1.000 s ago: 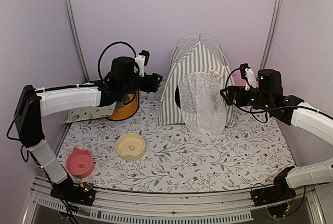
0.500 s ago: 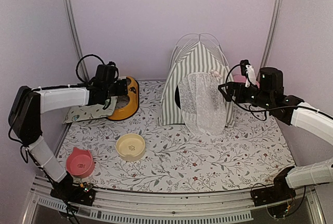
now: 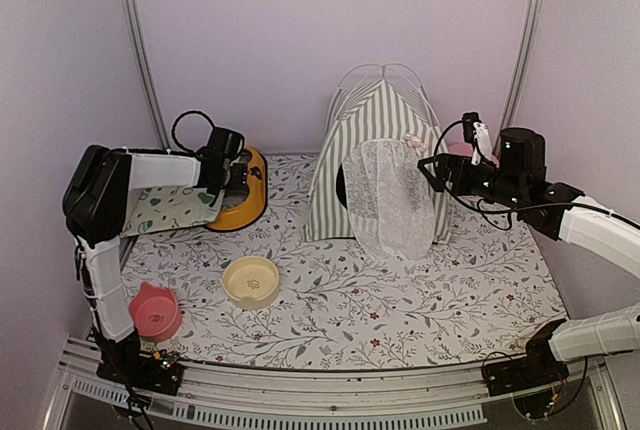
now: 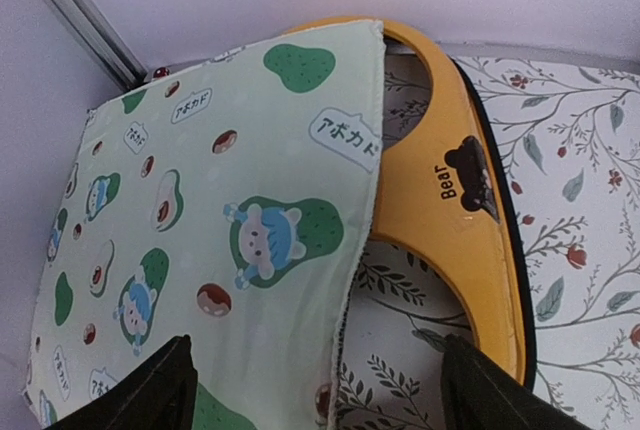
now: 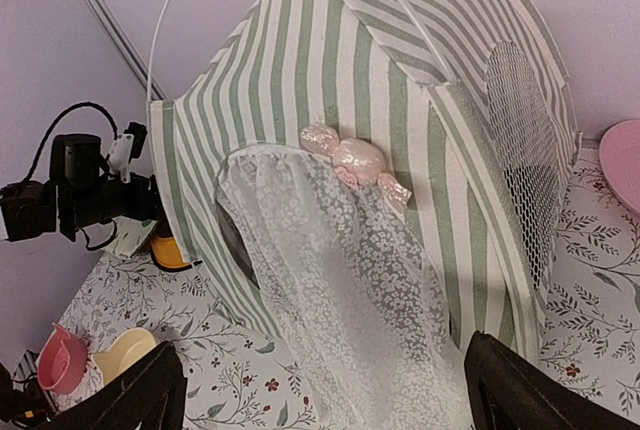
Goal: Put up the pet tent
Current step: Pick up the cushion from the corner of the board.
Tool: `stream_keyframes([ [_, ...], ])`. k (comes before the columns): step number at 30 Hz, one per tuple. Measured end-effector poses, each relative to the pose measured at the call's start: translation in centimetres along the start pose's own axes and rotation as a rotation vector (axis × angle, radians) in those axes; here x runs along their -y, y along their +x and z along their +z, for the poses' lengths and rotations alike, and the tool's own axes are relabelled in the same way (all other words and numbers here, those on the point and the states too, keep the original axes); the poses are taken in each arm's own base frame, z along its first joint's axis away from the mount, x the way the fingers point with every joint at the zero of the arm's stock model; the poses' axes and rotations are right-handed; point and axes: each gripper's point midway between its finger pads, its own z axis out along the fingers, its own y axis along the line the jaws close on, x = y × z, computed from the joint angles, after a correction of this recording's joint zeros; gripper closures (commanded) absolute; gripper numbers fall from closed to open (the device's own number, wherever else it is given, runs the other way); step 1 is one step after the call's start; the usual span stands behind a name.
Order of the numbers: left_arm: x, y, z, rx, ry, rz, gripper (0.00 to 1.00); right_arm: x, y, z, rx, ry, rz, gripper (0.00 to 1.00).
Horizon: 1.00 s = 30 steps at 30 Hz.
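The pet tent (image 3: 378,150) stands upright at the back centre, striped grey-green and white, with thin white poles arching over its peak. Its lace door flap (image 3: 392,202) hangs down over the opening. My right gripper (image 3: 430,174) is open just right of the tent. In the right wrist view it faces the tent (image 5: 350,80) and the flap (image 5: 340,270), and the right gripper (image 5: 325,400) holds nothing. My left gripper (image 3: 234,182) is open, far left of the tent. The left gripper (image 4: 320,390) hovers over the edge of the cream printed mat (image 4: 200,220).
A yellow ring-shaped "Bear" item (image 4: 450,190) lies partly under the mat (image 3: 170,208) at back left. A cream bowl (image 3: 251,281) and a pink bowl (image 3: 155,312) sit at front left. A pink dish (image 5: 622,160) lies behind the tent's right side.
My left arm has pulled back leftward away from the tent and now points down at the mat and yellow item. The right gripper has barely moved.
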Motion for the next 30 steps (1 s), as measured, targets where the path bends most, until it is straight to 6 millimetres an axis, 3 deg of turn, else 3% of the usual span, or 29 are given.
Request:
stream_keyframes([
  [7,-0.3,1.2,3.1,-0.058,-0.065,0.076,0.15,-0.2,0.1,0.0,0.0,-0.012,0.013,0.01],
  [12,-1.0,3.0,4.5,-0.11,-0.102,0.113,0.24,-0.3,-0.1,-0.2,0.006,-0.019,0.022,0.01],
  [14,-1.4,3.2,4.6,-0.116,-0.116,0.122,0.38,-0.4,-0.1,-0.4,0.009,-0.023,0.024,0.01],
  [19,-1.9,3.0,4.7,-0.113,-0.128,0.136,0.87,-0.5,-0.1,-0.4,0.01,-0.029,0.03,0.01],
  [21,-1.7,2.8,4.7,-0.107,-0.122,0.14,1.0,-0.5,0.1,-0.4,0.006,-0.032,0.034,0.01],
  [26,-2.0,2.2,3.9,-0.085,-0.121,0.133,1.0,-0.9,0.1,-0.4,0.002,-0.054,0.043,0.01],
  [30,-2.6,1.1,1.4,-0.048,-0.108,0.117,1.0,-1.1,0.5,0.0,-0.014,-0.07,0.048,0.01],
])
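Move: The cushion's middle lies about 11 cm to the left hand's left, 4 cm ahead and 7 cm below; the near stretch of its right edge is some 3 cm left, 1 cm ahead and 5 cm below. The yellow board's middle is about 5 cm ahead, 2 cm right and 9 cm below, partly covered. The cream bowl stands some 18 cm back and 5 cm right. From the right hand, the cushion is roughly 60 cm left, 18 cm ahead and 22 cm below. The left hand sinks about 5 cm, easing left, shuts on the cushion's right edge, then rises some 3.5 cm. ##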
